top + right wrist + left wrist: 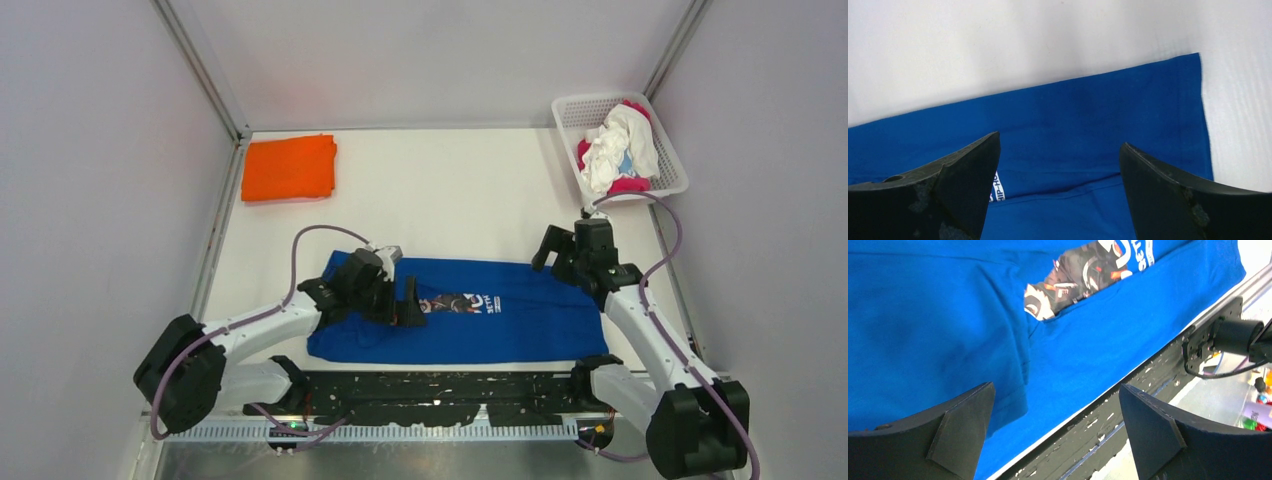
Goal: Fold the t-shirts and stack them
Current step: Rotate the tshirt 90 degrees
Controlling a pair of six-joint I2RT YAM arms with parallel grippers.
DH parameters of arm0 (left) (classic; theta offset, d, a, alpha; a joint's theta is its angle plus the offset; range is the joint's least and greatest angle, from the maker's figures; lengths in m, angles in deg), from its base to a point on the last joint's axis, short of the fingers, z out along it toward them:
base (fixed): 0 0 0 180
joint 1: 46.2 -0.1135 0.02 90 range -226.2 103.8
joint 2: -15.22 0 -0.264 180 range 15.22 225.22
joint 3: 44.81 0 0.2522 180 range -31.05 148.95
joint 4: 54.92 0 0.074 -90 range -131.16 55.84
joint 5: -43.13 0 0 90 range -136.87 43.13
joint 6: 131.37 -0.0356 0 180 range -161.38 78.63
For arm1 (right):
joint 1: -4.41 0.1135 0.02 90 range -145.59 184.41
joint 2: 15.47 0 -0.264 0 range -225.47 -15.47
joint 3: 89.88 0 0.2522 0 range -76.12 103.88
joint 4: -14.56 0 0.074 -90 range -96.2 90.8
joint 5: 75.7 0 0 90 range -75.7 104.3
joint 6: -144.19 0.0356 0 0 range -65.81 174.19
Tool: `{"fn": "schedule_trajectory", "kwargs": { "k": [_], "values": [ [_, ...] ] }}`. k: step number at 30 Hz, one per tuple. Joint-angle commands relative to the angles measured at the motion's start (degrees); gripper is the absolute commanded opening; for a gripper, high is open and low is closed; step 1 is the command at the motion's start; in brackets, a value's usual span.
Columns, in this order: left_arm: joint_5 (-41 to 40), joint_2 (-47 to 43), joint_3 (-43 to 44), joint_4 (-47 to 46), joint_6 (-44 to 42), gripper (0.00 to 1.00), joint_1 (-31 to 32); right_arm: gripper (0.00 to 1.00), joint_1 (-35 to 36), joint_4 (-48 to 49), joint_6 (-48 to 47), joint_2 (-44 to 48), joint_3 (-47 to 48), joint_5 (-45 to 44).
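A royal blue t-shirt lies flat near the table's front, folded lengthwise into a long band, its cartoon print facing up. My left gripper hovers open over the shirt's left half; in the left wrist view its fingers stand wide apart with nothing between them, above the blue cloth and print. My right gripper is open above the shirt's right end, over a fold line in the blue fabric. A folded orange t-shirt rests at the back left.
A white lattice basket at the back right holds crumpled white and magenta t-shirts. A black rail runs along the near table edge just below the blue shirt. Grey walls enclose the table on three sides.
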Motion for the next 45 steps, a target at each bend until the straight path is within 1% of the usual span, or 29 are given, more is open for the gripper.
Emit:
{"fn": "schedule_trajectory", "kwargs": {
  "k": [1,3,4,7,10,13,16,17,18,19,21,23,30,32,35,38,41,43,45],
  "values": [
    [-2.7,3.9,-3.2,-3.5,1.8,1.00,0.3,0.95,0.1,7.7,-0.2,-5.8,0.5,8.0],
    [-7.4,6.2,-3.6,-2.5,2.0,1.00,-0.4,0.95,0.1,9.0,-0.5,-9.3,0.5,9.4],
    [-8.5,7.6,-3.1,-1.7,2.4,1.00,-1.3,0.95,0.1,10.0,-0.8,-11.2,0.4,9.9],
    [-10.5,12.9,-0.2,0.4,4.8,1.00,-6.4,0.95,0.0,10.9,-2.0,-15.0,0.5,12.2],
    [-8.8,17.7,3.3,0.4,6.7,1.00,-13.0,0.96,0.1,11.0,-2.7,-16.6,0.3,12.4],
    [-8.9,23.3,10.9,1.5,7.1,1.00,-18.1,0.95,0.1,11.9,-2.6,-17.0,-1.1,13.3],
    [-10.0,30.8,23.6,6.3,7.6,1.00,-20.1,0.95,0.4,12.4,-2.1,-16.9,-3.2,15.3],
    [-9.8,33.8,29.5,9.5,8.5,1.00,-20.3,0.96,0.6,12.3,-2.0,-16.6,-3.7,16.0],
    [-8.8,37.2,37.5,13.3,9.0,1.00,-20.4,0.95,1.0,12.1,-2.0,-16.4,-4.4,18.0],
    [-8.1,40.3,42.7,15.4,9.9,1.00,-20.4,0.95,2.0,11.8,-1.9,-15.7,-4.9,18.8],
    [-5.7,47.2,51.8,16.7,12.4,1.00,-20.4,0.95,4.1,11.4,-1.4,-14.2,-6.0,19.0],
    [-4.4,52.2,58.2,16.5,15.8,1.00,-20.4,0.95,6.5,10.6,-1.1,-13.6,-6.6,18.8],
    [4.2,67.2,75.0,9.8,26.9,1.00,-19.4,0.95,14.8,11.9,2.7,-15.2,-9.2,22.6],
    [4.2,69.9,79.4,9.0,29.5,1.00,-18.6,0.95,18.9,12.6,4.2,-14.8,-10.1,23.7],
    [3.4,73.0,84.2,6.2,32.8,1.00,-17.1,0.95,22.7,12.7,5.8,-13.3,-10.6,24.8],
    [4.0,78.9,93.3,4.9,36.6,1.00,-15.8,0.96,27.3,11.0,6.6,-10.3,-9.8,24.8],
    [2.2,85.1,102.4,2.5,40.1,1.00,-13.9,0.95,29.1,9.1,5.8,-7.7,-9.2,23.9],
    [1.3,88.5,105.5,-2.8,44.0,1.00,-13.0,0.95,29.9,9.5,5.4,-6.6,-9.3,25.1],
    [0.5,91.6,107.8,-6.1,46.9,1.00,-12.6,0.95,30.4,10.6,4.8,-6.3,-9.5,26.6]
  ]
}}
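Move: The blue t-shirt lies folded in a wide strip across the table. Its middle is about 12 cm to the right of the left hand, level with it, and some 3 cm below. From the right hand, that middle is roughly 21 cm left, 8 cm back and 6 cm below. The orange folded shirt lies about 40 cm ahead of the left hand and 33 cm to its left; the basket is around 30 cm ahead of the right hand and 22 cm to its right. Fingers wide open, both hands come down onto the blue shirt, about 3 cm for the left and 5–6 cm for the right, and drag it round flat. The left sweeps its part forward some 40 cm, then increasingly rightward too, towards the far edge, while the right draws its part left about 15 cm and back 11 cm. Both wrists turn counter-clockwise, nearly 40 degrees. ##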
